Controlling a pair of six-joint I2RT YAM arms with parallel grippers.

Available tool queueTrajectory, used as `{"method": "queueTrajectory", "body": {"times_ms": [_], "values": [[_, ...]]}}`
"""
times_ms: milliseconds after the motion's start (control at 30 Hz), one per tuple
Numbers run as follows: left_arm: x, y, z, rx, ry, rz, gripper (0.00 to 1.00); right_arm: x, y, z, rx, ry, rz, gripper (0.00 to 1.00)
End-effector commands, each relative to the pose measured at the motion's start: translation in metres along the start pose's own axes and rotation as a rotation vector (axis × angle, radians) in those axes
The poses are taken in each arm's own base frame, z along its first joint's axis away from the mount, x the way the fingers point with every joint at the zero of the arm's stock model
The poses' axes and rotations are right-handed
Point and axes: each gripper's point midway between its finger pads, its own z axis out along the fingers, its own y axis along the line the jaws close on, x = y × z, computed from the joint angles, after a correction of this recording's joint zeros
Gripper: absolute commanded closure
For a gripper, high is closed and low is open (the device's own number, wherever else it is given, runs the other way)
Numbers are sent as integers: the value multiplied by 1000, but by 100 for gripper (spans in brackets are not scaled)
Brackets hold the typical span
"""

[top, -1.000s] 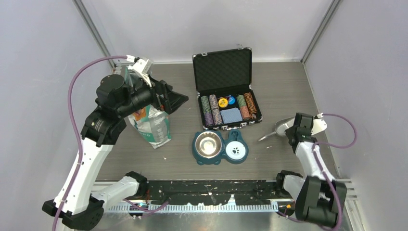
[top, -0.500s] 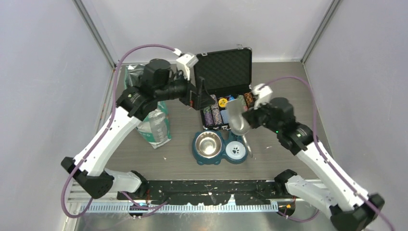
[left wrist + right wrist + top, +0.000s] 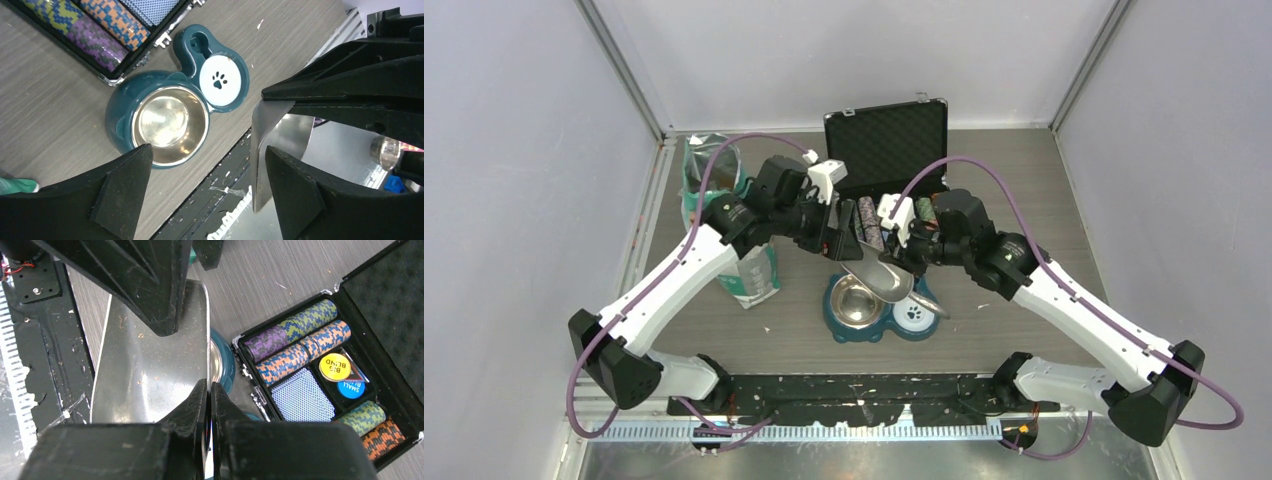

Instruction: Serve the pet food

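No kibble shows in any view. The teal-and-white bag [image 3: 742, 262] stands at the left. My right gripper [image 3: 912, 255] is shut on the wall of a metal scoop [image 3: 879, 281] and holds it above the teal double bowl [image 3: 836, 318]. The scoop's inside [image 3: 145, 370] holds only crumbs, with my right gripper [image 3: 209, 385] pinching its edge. My left gripper [image 3: 848, 232] is open at the scoop's front end. In the left wrist view my left gripper [image 3: 206, 150] straddles the scoop's lip [image 3: 270, 130], above the steel bowl [image 3: 170, 125] and the white paw-print cup [image 3: 219, 80].
An open black case of striped poker chips [image 3: 894, 215] stands just behind the bowl, and shows in the right wrist view [image 3: 300, 355]. The black rail [image 3: 864, 390] runs along the near table edge. Grey walls close in the table on three sides.
My right arm has carried the scoop from the table's right side to above the bowl. My left arm has swung from the bag to the scoop's front end.
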Motion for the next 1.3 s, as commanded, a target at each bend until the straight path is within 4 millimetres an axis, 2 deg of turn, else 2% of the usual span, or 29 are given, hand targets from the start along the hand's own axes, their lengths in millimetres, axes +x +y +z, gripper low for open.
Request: {"method": "queueTrajectory", "body": {"times_ms": [0,67,133,200,300,333,367,467,567,600,633,667,700,733,767,800,833,867,933,967,1000,1033,1067,1100,1133,1267], "values": [[-8,-22,-12,100,-58,-5,19,-48,6,-15,-32,-164,-105,95],[-6,-23,-8,116,-49,-15,33,-52,7,-16,-35,-185,-110,95],[-7,-27,-5,144,-46,-15,51,-54,13,-17,-63,-204,-128,95],[-7,-35,-4,195,-39,-9,60,-58,19,-19,-94,-226,-140,95],[-6,-37,-2,211,-30,-13,72,-67,15,-23,-60,-270,-140,95],[-5,-37,-2,217,-28,-13,82,-69,14,-26,-46,-280,-143,95],[-5,-38,-2,225,-28,-11,98,-72,13,-28,-36,-297,-149,95],[-10,-40,-5,229,-63,-5,100,-77,9,-38,9,-331,-128,93],[-23,-38,-17,201,-138,-14,100,-84,-7,-52,132,-376,18,79],[-29,-38,-22,209,-175,-18,100,-82,-18,-57,209,-376,63,56],[-35,-39,-28,225,-205,-24,100,-86,-20,-67,242,-409,143,27],[-39,-40,-35,244,-235,-32,100,-80,-33,-73,327,-411,209,14],[-42,-39,-40,266,-259,-37,100,-77,-36,-84,370,-441,309,0],[-46,-39,-48,281,-289,-32,100,-65,-50,-93,472,-427,382,2],[-49,-38,-55,286,-312,-29,100,-58,-51,-103,505,-446,478,4],[-49,-37,-60,284,-326,-16,100,-39,-58,-110,579,-401,539,4],[-49,-38,-67,281,-339,15,100,-31,-56,-119,601,-410,613,4],[-49,-40,-73,279,-352,42,100,-13,-55,-121,623,-358,659,4],[-51,-44,-85,276,-393,81,100,2,-49,-125,610,-359,742,4],[-53,-45,-92,266,-421,88,100,6,-37,-122,553,-372,772,4],[-56,-45,-98,256,-446,93,100,1,-35,-130,536,-426,781,4],[-58,-44,-105,245,-470,89,100,4,-27,-124,474,-429,801,4],[-60,-44,-110,243,-487,84,100,-8,-21,-131,429,-504,804,4],[-62,-45,-114,242,-502,82,100,-10,-12,-126,366,-517,806,4],[-64,-45,-117,241,-515,74,100,-24,-8,-134,323,-594,797,4],[-77,-41,-128,197,-600,21,100,-54,12,-139,162,-674,764,4]]}}
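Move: The scoop's pan, its edge still pinched by the right hand, has its middle about 5 cm back and 5 cm to the right of the left hand, some 2 cm below; from the right hand, 4 cm back and 3 cm left. From the left hand, roughly 19 cm lower, the steel bowl lies 4 cm back and 1 cm right, the paw dish 7 cm back and 13 cm right, and the chip case 12 cm ahead and 10 cm right. The scoop changes hands: the left eases about 3 cm back and to its right and shuts on the pan's edge, then the right opens wide and comes free. The left lifts the scoop some 9 cm and draws it left, its fingers tilting up, while the right swings up and about 11 cm right, turning clockwise, then sinks and draws back, still open, beside the scoop's handle. ##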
